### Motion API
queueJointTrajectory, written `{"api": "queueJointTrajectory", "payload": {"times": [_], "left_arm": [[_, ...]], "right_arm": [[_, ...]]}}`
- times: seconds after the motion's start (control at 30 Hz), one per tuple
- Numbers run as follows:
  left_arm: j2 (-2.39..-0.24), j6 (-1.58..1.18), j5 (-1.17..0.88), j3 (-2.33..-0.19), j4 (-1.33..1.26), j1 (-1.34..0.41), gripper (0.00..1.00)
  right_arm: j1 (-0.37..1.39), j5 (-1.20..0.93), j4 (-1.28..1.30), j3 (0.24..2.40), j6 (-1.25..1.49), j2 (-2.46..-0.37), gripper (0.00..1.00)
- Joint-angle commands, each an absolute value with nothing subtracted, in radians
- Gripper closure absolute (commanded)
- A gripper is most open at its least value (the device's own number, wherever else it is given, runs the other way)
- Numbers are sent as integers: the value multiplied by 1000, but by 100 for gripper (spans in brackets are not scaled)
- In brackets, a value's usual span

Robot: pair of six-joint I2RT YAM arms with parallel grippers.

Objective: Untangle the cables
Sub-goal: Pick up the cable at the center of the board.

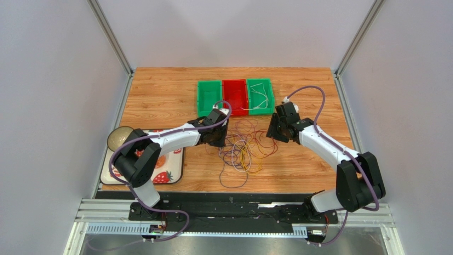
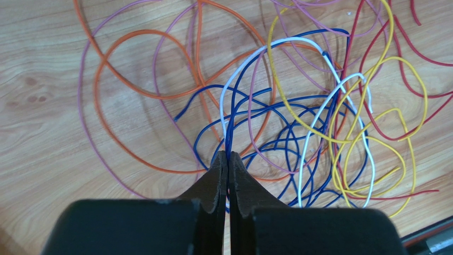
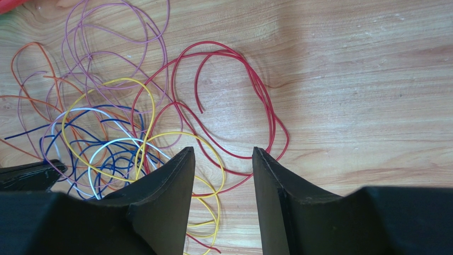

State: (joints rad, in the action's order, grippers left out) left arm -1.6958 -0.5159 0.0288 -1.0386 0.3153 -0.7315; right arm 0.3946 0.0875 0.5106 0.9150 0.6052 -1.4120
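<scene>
The cables [image 1: 244,150] lie in a loose tangle on the wooden table between my two arms. The left wrist view shows orange [image 2: 133,93], pale purple, blue, white [image 2: 313,127], yellow [image 2: 372,143] and red strands crossing one another. My left gripper [image 2: 228,155] is at the tangle's left edge [image 1: 219,139], shut on a blue cable [image 2: 229,139] that runs up out of its tips beside a white one. My right gripper [image 3: 223,151] stands open over the tangle's right side [image 1: 272,133], with red [image 3: 266,106] and yellow [image 3: 212,154] loops on the table below the gap and nothing between its fingers.
Behind the tangle stand a green bin [image 1: 209,95], a red bin [image 1: 234,95] and a second green bin [image 1: 260,95] holding pale wires. A strawberry-print mat [image 1: 170,171] and a round bowl [image 1: 120,138] sit at the left edge. Grey walls enclose the table.
</scene>
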Motion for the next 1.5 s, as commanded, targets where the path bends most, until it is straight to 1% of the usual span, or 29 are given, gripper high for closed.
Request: {"api": "queueJointTrajectory", "payload": {"times": [0.0, 0.13, 0.23, 0.47, 0.53, 0.57, 0.67, 0.8, 0.9, 1.0, 1.2, 1.47], "left_arm": [[-1593, -492, 103, -1110, 419, -735, 100], [-1450, -474, 185, -1127, 521, -735, 100], [-1390, -479, 222, -1103, 557, -735, 100], [-1384, -537, 183, -982, 516, -735, 99], [-1394, -552, 175, -960, 511, -735, 87], [-1397, -555, 169, -957, 511, -735, 69], [-1382, -560, 164, -948, 509, -735, 50], [-1347, -552, 170, -948, 520, -735, 41], [-1330, -551, 170, -953, 537, -735, 38], [-1302, -552, 170, -947, 545, -735, 37], [-1284, -551, 181, -930, 545, -735, 37], [-1264, -548, 176, -930, 538, -735, 38]], "right_arm": [[390, 89, 472, 922, 597, -1422, 52], [387, 91, 474, 922, 598, -1424, 52], [387, 95, 477, 922, 600, -1427, 52], [387, 89, 472, 919, 604, -1451, 53], [387, 92, 471, 922, 604, -1468, 53], [385, 100, 474, 922, 601, -1476, 53], [385, 121, 480, 933, 595, -1506, 53], [385, 136, 482, 942, 591, -1543, 53], [385, 144, 483, 956, 591, -1574, 53], [385, 164, 492, 971, 588, -1595, 54], [383, 219, 520, 999, 578, -1608, 55], [383, 258, 554, 991, 565, -1554, 55]]}}
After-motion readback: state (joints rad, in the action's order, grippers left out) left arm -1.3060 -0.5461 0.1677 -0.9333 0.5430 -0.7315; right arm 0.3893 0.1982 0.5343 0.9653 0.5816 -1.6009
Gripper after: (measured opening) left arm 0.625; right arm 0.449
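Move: The left gripper is shut on blue strands just above the table. The spot they go to is about 6 cm to its left and 4 cm back. The blue cable's tangle lies roughly 4 cm right and 3 cm back, the white cable 7 cm right and 3 cm back, and the yellow cable 11 cm right and 5 cm back. For the right gripper, the red cable's middle is some 6 cm below, 3 cm left and 1 cm back. Lift the left gripper, still pinching the blue strands, about 10 cm up and drift left. Then lower it back and further left, opening to let go while well above the table, and rise 3 cm with the fingers open. Meanwhile sink the half-open right gripper some 5 cm towards the red cable, edging right late and easing up slightly. ##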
